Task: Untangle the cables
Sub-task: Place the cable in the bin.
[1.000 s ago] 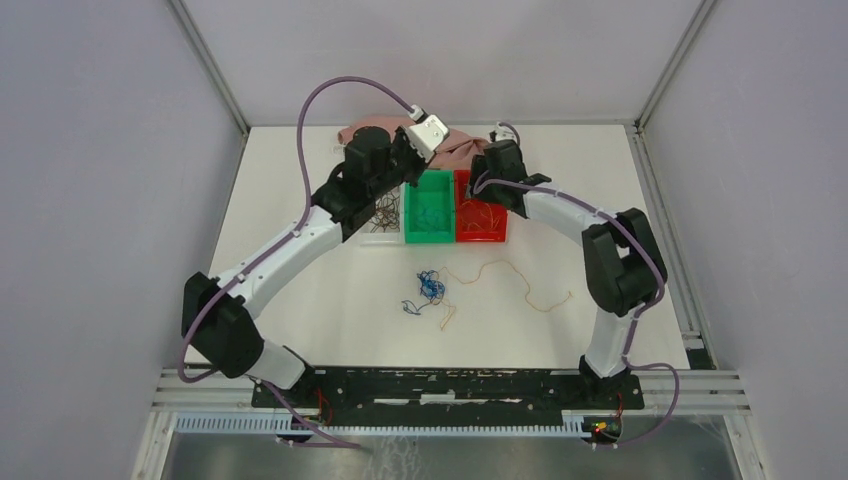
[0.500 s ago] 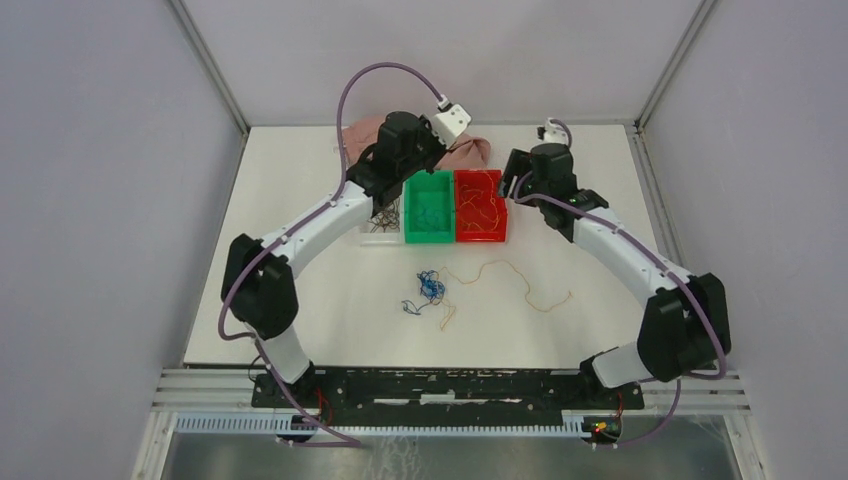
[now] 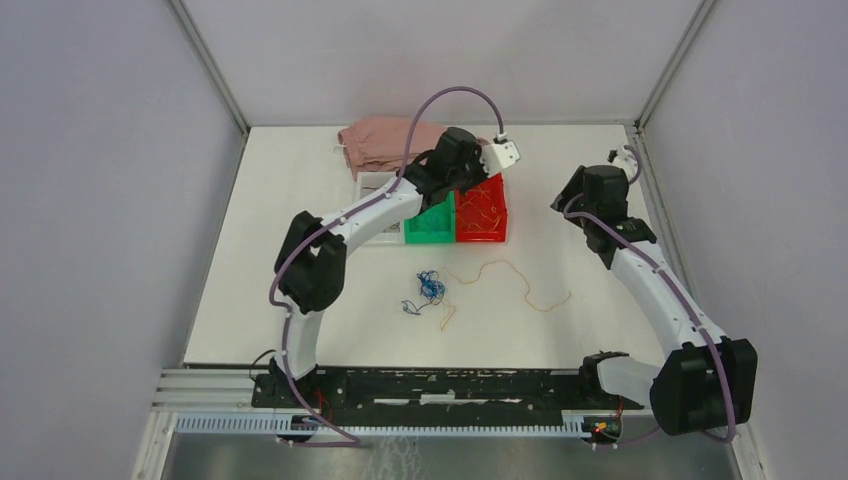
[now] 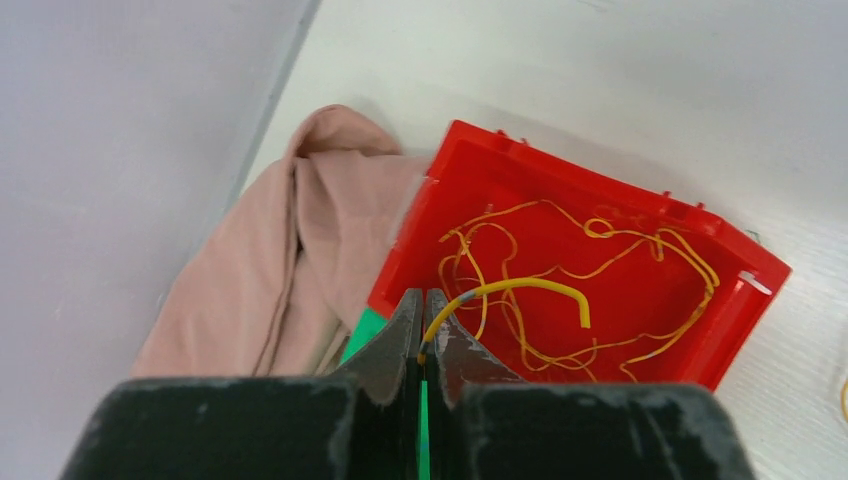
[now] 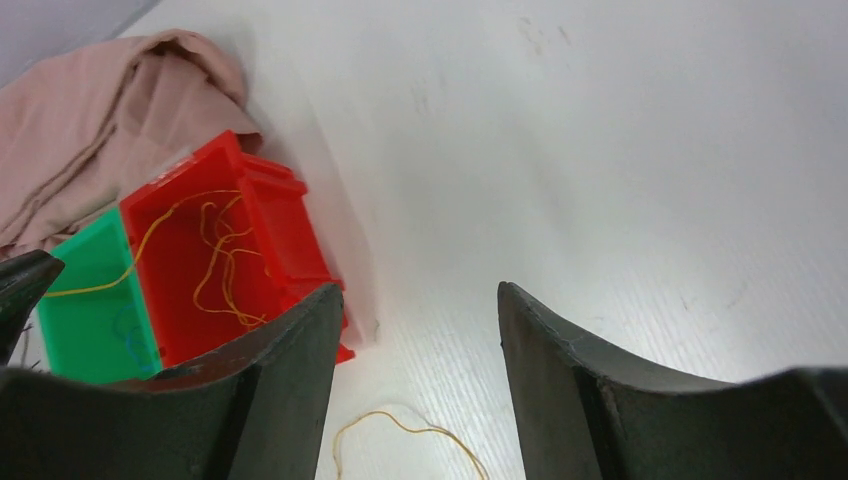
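My left gripper (image 4: pixel 424 295) is shut on the end of a short yellow cable (image 4: pixel 520 288), which arcs out above the red bin (image 4: pixel 735 262). Several thin yellow cables (image 4: pixel 600 250) lie loose in that bin. On the table in front of the bins sits a small blue and dark tangle of cables (image 3: pixel 430 288), with a long yellow-orange cable (image 3: pixel 512 275) trailing to its right. My right gripper (image 5: pixel 415 300) stands open with nothing between its fingers. It hangs over bare table to the right of the red bin (image 5: pixel 275 195), above a yellow cable loop (image 5: pixel 400 420).
A green bin (image 3: pixel 430 228) stands left of the red bin (image 3: pixel 482 212), and a clear bin (image 3: pixel 378 212) with dark wires left of that. A pink cloth (image 3: pixel 380 140) lies bunched behind them. The enclosure walls stand close at the back and sides.
The left arm swung right from the clear and green bins to above the red bin. The right arm pulled back from the red bin toward the right wall.
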Motion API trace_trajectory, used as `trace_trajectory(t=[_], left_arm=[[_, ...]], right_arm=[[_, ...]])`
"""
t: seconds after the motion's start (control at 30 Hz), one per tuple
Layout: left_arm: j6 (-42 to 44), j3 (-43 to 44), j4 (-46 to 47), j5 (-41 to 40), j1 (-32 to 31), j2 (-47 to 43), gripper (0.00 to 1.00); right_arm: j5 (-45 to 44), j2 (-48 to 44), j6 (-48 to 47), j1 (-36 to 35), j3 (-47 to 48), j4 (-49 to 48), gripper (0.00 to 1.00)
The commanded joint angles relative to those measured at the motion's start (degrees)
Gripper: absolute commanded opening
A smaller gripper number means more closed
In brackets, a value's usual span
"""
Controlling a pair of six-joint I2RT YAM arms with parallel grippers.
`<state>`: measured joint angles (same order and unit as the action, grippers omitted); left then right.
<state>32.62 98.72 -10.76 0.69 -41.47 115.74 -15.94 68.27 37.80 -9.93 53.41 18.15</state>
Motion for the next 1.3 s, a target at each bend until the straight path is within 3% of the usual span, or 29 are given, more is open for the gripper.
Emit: trace_trajectory(t=[0.0, 0.7, 0.8, 1.03, 1.13, 1.17, 1.27], left_arm=[[3.6, 4.3, -3.1, 2.1, -1.3, 3.0, 0.03], [4.4, 2.5, 5.4, 2.6, -2.4, 14.8, 0.05], [5.8, 2.6, 4.6, 2.2, -2.4, 14.6, 0.31], [5.0, 4.3, -4.0, 12.0, -1.5, 7.1, 0.61], [6.3, 7.7, -13.3, 18.9, -0.4, 4.6, 0.96], [6.7, 8.4, -15.6, 20.8, 0.1, 3.9, 1.0], [8.3, 12.3, -21.5, 24.1, 1.7, 2.7, 0.99]], right_arm=[[0.2, -2.8, 2.5, 2.3, -2.1, 0.6, 0.65], [5.3, -5.4, 1.3, 3.8, -2.5, 5.7, 0.66], [7.1, -5.9, 0.9, 3.8, -1.8, 6.7, 0.67], [15.0, -4.3, 2.2, 3.8, 0.4, 5.4, 0.62], [17.6, -2.9, 2.6, 3.8, 1.4, 5.5, 0.64], [18.1, -2.6, 2.5, 3.8, 1.6, 5.7, 0.65], [19.9, -2.0, 2.3, 3.7, 1.3, 5.7, 0.68]])
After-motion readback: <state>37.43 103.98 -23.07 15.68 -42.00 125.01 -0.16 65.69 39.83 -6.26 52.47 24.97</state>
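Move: Below the left hand, which already pinches the yellow cable, the red bin's middle lies about 16 cm down and 6 cm to the right, nearly level fore and aft. The green bin adjoins the red one on its left, 12 cm over; the blue tangle is some 22 cm back and 6 cm left of the hand, the pink cloth about 16 cm ahead and 11 cm left. From the right hand, the red bin is about 21 cm left, 6 cm ahead and 16 cm below. Lowering the held yellow cable into the red bin, the left hand sinks about 13 cm, easing some 3 cm right, then spreads its fingers from nearly shut to fully open. While they open it backs off about 4 cm and rises 4 cm, tipping farther down and turning clockwise some 10 degrees. The empty right hand, still open, draws back about 3 cm, edging first right and then left. ##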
